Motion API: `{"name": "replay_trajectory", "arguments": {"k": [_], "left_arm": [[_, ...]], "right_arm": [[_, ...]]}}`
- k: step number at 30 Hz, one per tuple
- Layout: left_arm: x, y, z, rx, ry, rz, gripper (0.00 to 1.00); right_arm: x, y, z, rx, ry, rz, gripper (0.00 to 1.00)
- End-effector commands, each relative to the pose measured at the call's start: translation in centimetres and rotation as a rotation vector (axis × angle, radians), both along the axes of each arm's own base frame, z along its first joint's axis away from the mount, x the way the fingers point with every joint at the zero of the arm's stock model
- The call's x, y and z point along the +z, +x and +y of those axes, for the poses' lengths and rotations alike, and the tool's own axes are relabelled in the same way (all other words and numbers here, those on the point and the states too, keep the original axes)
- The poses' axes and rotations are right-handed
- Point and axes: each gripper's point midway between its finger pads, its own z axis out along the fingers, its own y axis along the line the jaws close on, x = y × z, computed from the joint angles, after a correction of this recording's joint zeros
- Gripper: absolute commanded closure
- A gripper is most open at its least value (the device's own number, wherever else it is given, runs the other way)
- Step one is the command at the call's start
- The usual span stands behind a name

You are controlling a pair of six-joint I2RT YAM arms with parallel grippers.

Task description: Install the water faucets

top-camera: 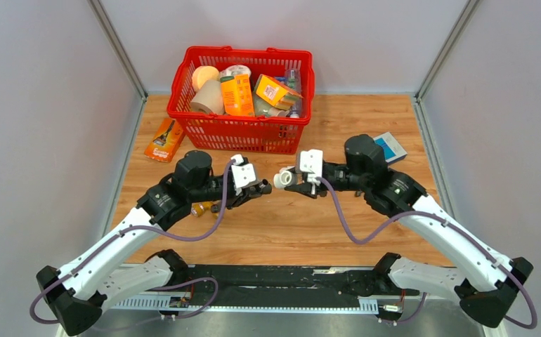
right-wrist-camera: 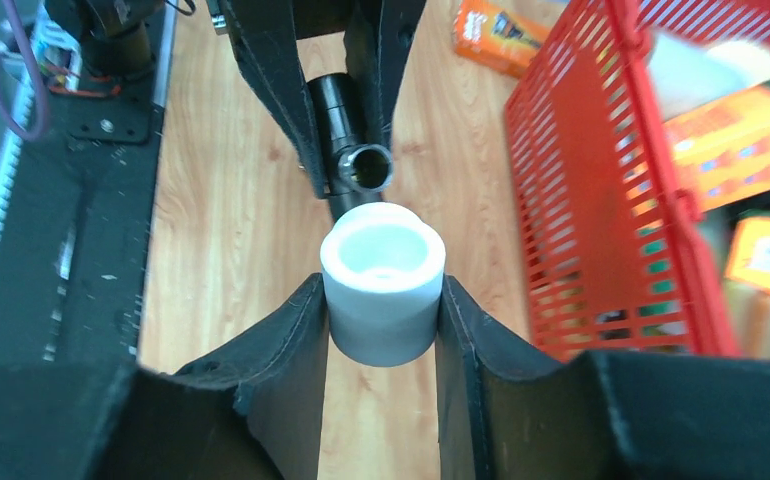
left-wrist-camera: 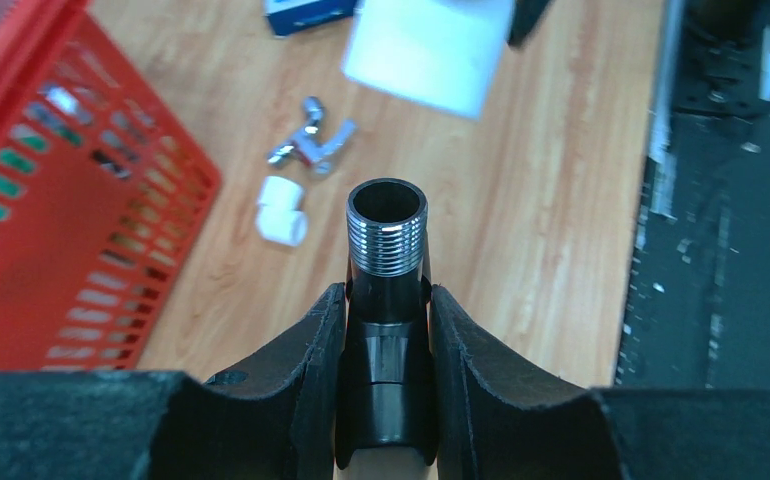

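Note:
My left gripper [left-wrist-camera: 387,295] is shut on a dark grey water faucet [left-wrist-camera: 387,330], its threaded open end [left-wrist-camera: 387,228] sticking out past the fingertips. My right gripper [right-wrist-camera: 381,285] is shut on a white plastic fitting [right-wrist-camera: 382,285], socket mouth facing forward. In the top view the two grippers face each other above mid-table, the left gripper [top-camera: 261,188] and the right gripper [top-camera: 292,180] close together. The faucet's end [right-wrist-camera: 364,166] sits just beyond the fitting's mouth, slightly off to one side. I cannot tell whether they touch.
A red basket [top-camera: 243,133] full of groceries stands at the back. On the wood lie a chrome faucet [left-wrist-camera: 311,147] and a white elbow fitting [left-wrist-camera: 281,210]. An orange packet [top-camera: 164,140] lies left of the basket and a blue box [top-camera: 390,147] at the right.

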Motion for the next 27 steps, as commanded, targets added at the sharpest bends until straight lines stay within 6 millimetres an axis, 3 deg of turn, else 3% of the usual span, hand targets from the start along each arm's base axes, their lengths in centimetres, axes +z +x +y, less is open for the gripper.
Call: {"name": "replay_trajectory", "arguments": {"k": [1,7,15,27], "left_arm": [[2.7,-3.1,-1.2,-0.205,-0.067,0.004,1.00],[2.3,-4.1,-1.4,-0.260,-0.071,0.017,1.00],[2.0,-4.8,-1.2,-0.290,-0.075,0.014,1.00],[1.3,-5.6,-1.4,-0.334,-0.064,0.050,1.00]], "right_arm": [[3.0,-1.0,-1.0,0.128,0.018,-0.358,1.00],[3.5,-2.9,-0.6,0.280,0.005,-0.488,1.00],[2.0,-4.6,1.4,0.392,-0.092,-0.544,1.00],[1.0,-5.0,2.5,0.435,-0.183,-0.582,1.00]]}}
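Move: Ahead and beneath the right hand, which holds the white elbow, the second elbow lies about 14 cm farther out and 1 cm left, with the chrome valve level with it but 6 cm right of the hand, both some 25 cm below. The threaded pipe end it goes for is about 8 cm left, 1 cm back and 5 cm lower. From the left hand, gripping that pipe, the held elbow is roughly 8 cm right, 1 cm ahead and 3 cm up. Lifting briefly by some 2 cm, the right hand then comes back about 5 cm, sinks again and pushes left towards the pipe end, swinging counter-clockwise and rolling (its forward side rising), some 40 degrees in all, to turn the elbow's socket to the thread. The left hand draws back about 5 cm and slightly down, turning some 15 degrees clockwise. Both keep their grips. ##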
